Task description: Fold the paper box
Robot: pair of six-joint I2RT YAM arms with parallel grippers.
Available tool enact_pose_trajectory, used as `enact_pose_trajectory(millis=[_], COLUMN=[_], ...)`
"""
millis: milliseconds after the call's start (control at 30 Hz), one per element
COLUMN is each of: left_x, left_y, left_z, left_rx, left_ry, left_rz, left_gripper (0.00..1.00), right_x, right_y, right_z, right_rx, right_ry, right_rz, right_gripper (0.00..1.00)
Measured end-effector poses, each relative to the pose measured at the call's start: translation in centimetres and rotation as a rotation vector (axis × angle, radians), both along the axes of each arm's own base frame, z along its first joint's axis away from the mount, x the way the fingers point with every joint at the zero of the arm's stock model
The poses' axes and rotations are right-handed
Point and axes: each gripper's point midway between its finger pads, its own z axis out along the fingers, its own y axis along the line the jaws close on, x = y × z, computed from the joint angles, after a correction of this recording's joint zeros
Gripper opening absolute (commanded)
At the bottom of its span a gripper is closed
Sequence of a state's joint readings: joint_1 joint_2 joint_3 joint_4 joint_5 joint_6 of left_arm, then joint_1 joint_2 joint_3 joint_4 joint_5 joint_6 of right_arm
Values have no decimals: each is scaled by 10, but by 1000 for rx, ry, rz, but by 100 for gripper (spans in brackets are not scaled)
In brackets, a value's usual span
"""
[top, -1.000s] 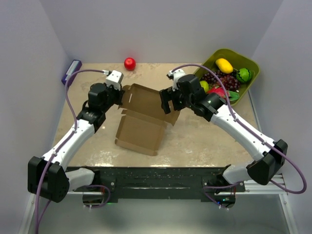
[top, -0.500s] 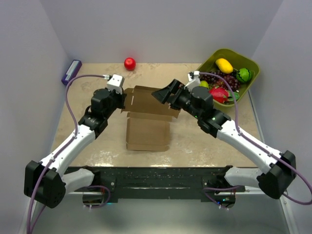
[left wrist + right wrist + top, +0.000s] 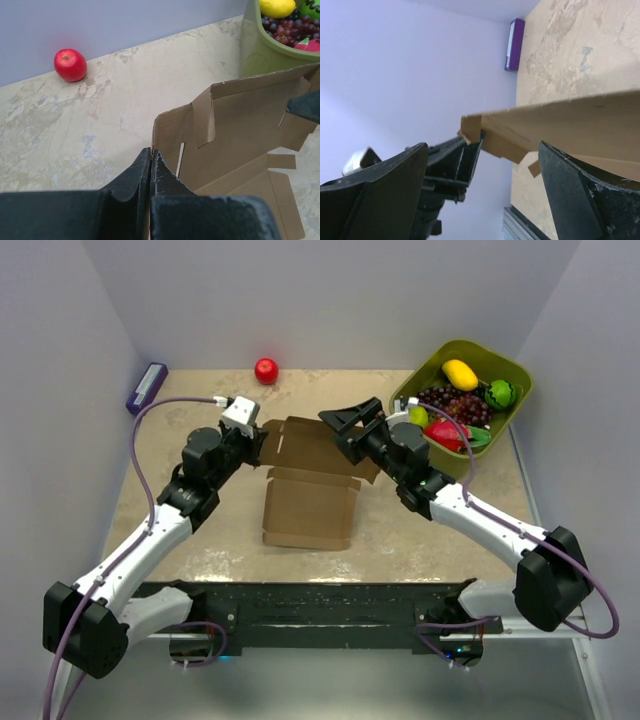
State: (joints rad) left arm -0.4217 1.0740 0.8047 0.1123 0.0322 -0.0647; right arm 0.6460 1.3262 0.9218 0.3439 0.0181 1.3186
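The brown paper box [image 3: 308, 510] lies mid-table with its base panel flat and its far panel [image 3: 312, 443] standing up. My left gripper [image 3: 260, 447] is shut on the left end of that raised panel. In the left wrist view the fingers [image 3: 150, 161] pinch the cardboard edge [image 3: 235, 125]. My right gripper [image 3: 352, 426] is open at the panel's right end, tilted over it. Seen from the right wrist, the wide-apart fingers [image 3: 385, 190] frame the panel's top edge [image 3: 560, 117] without touching it, and the left gripper [image 3: 456, 161] holds the far corner.
A green bin [image 3: 505, 365] of toy fruit sits at the back right, close behind the right arm. A red apple [image 3: 266, 370] lies by the back wall and a purple block [image 3: 146, 386] at the back left. White walls close in the table.
The box has swung from a skewed tilt to lie square, base flat. My right gripper has lifted off the right flap and tilted over the raised panel. The left gripper shifted slightly right, still gripping.
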Motion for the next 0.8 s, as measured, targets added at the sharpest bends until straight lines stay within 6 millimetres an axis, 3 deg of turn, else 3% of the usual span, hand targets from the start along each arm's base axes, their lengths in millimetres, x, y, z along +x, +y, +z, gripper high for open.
enact_pose_trajectory(millis=[233, 400, 800], left_x=[-17, -22, -37], left_y=[-12, -21, -38], left_z=[19, 25, 22], left_rx=[8, 28, 74], left_ry=[-73, -115, -156], left_rz=[-79, -143, -263], left_gripper=[0, 0, 0], right_x=[18, 20, 26], right_y=[-23, -29, -47], right_z=[-15, -32, -52], right_rx=[110, 154, 195], right_ry=[62, 111, 157], right_rz=[-74, -98, -163], right_gripper=[93, 89, 63])
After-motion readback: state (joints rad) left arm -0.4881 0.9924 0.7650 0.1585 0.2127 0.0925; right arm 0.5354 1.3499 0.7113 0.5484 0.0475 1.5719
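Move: The raised cardboard panel's right-hand end is what the open right hand goes for: about 6 cm to its right, level ahead and some 4 cm below. The lower panel, folded towards the bases, sits about 12 cm back, 5 cm left and 10 cm below that hand; the green basket is some 30 cm right, 14 cm ahead and 16 cm lower. From the left hand, still pinching the panel's left end, the right-hand end is about 23 cm right, level in depth and height. The raised panel's left end stays pinched in the left fingers, which draw it back and to the right by roughly 4 cm each, rising some 2 cm and turning about 15 degrees clockwise. Meanwhile the right hand sinks about 5 cm and goes as far to the right, easing a little forward and rolling slightly, bringing its fingers astride the panel's right-hand end; then they start closing but stay well apart. ##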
